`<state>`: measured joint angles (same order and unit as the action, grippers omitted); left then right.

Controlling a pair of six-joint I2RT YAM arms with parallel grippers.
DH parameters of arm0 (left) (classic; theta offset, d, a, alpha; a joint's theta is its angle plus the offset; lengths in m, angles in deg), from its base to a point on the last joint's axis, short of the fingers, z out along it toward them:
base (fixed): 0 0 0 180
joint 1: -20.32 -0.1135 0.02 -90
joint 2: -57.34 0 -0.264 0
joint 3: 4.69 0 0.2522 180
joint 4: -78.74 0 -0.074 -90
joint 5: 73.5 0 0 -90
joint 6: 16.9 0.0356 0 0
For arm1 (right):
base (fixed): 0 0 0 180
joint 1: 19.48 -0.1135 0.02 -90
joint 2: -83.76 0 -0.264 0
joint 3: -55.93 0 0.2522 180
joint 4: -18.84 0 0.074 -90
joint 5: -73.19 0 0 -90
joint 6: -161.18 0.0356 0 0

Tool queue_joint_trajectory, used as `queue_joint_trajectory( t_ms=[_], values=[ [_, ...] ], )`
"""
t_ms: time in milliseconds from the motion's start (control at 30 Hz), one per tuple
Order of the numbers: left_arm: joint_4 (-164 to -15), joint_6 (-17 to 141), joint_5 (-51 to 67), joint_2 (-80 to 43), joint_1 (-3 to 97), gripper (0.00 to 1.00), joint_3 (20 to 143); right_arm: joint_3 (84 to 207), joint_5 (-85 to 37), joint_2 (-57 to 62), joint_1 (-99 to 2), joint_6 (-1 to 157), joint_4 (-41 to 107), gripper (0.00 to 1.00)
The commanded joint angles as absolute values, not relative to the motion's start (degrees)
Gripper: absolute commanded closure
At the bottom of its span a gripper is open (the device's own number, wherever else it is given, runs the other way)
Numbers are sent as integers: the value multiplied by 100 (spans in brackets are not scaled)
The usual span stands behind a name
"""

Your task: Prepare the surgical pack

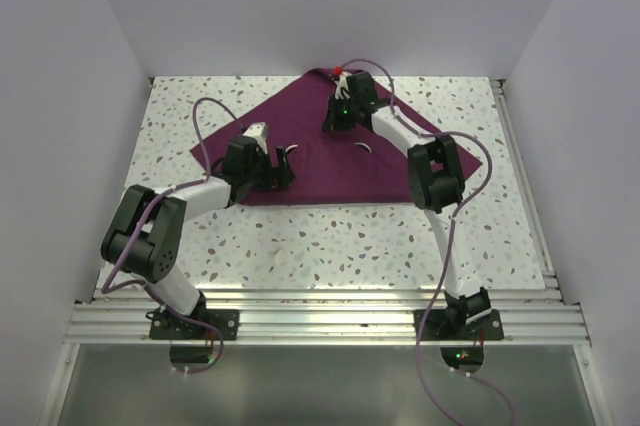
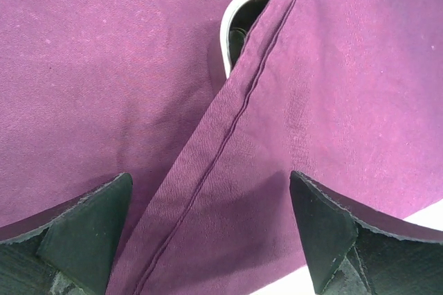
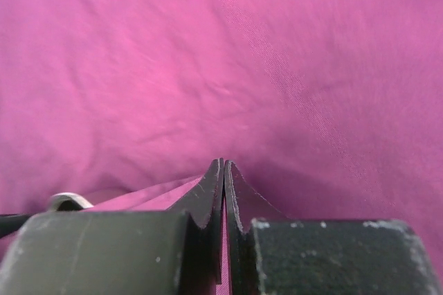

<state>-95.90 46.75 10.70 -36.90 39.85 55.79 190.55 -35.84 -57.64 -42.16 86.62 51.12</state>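
The plum-purple cloth [image 1: 320,174] lies spread on the speckled table, with one flap folded over its middle. A hemmed edge of that flap runs diagonally through the left wrist view [image 2: 235,115]. The steel tray's rim [image 2: 239,11] peeks out from under the flap and shows as a small crescent from above [image 1: 365,149]. My left gripper [image 1: 281,164] is open and empty just above the cloth, its fingers either side of the hem [image 2: 211,191]. My right gripper [image 1: 338,121] is shut on a pinch of the cloth [image 3: 224,163] near its middle. Instruments, gauze and packets are hidden.
White walls close the table on the left, right and back. Aluminium rails [image 1: 320,311] run along the near edge by the arm bases. Bare speckled tabletop [image 1: 330,246] lies in front of the cloth. A small red-and-white item [image 1: 341,71] sits on my right wrist.
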Motion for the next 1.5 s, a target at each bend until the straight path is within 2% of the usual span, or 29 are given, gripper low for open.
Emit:
queue_joint_trajectory(
  t_ms=[0,300,567,933,1233,1467],
  values=[
    [-9866,4814,1017,-3741,3965,2,5794,18959,-3588,-5784,-4137,8727,5000,100],
    [-9761,4823,1184,-3733,3974,5,5794,17711,-3974,-5423,-4119,8885,4526,100],
    [-9638,4691,1798,-3170,3957,3,5565,17007,-4335,-4932,-4136,8885,4359,100],
    [-8972,4348,1966,-3450,3456,0,6443,16541,-4889,-4641,-4145,8858,4280,100],
    [-8532,4093,2264,-3619,2551,0,6620,16101,-4845,-4360,-4198,8858,4139,100],
    [-9126,3636,2082,-3021,1629,0,5647,15978,-4845,-4342,-4216,8929,4042,100]
  ],
)
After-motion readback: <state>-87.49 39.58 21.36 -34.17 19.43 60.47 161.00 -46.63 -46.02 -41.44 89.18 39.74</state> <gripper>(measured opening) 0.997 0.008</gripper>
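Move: The cloth's left corner lies about 25 cm to the left hand's left, 4 cm ahead and 5 cm below it; the tray's bare left rim is 5 cm ahead and 1 cm right of that hand, slightly lower. From the right hand, shut at the flap's tip, the covered tray's middle is about 13 cm back, straight in line and 4 cm lower, with the bare left rim 5 cm back and 10 cm left, the bare right rim 5 cm back and 9 cm right. With its fingers still shut on the flap's tip, the right hand sinks about 4 cm just beyond the tray's far edge, then comes back some 9 cm towards the robot at that low height, its fingers tipping down a little and bearing on the tray's far side. The left hand, staying wide open, lifts from beside the tray after a short hold, goes forward and then sweeps 17 cm left towards the cloth's left corner, sinking again and turning about 30 degrees counter-clockwise. ##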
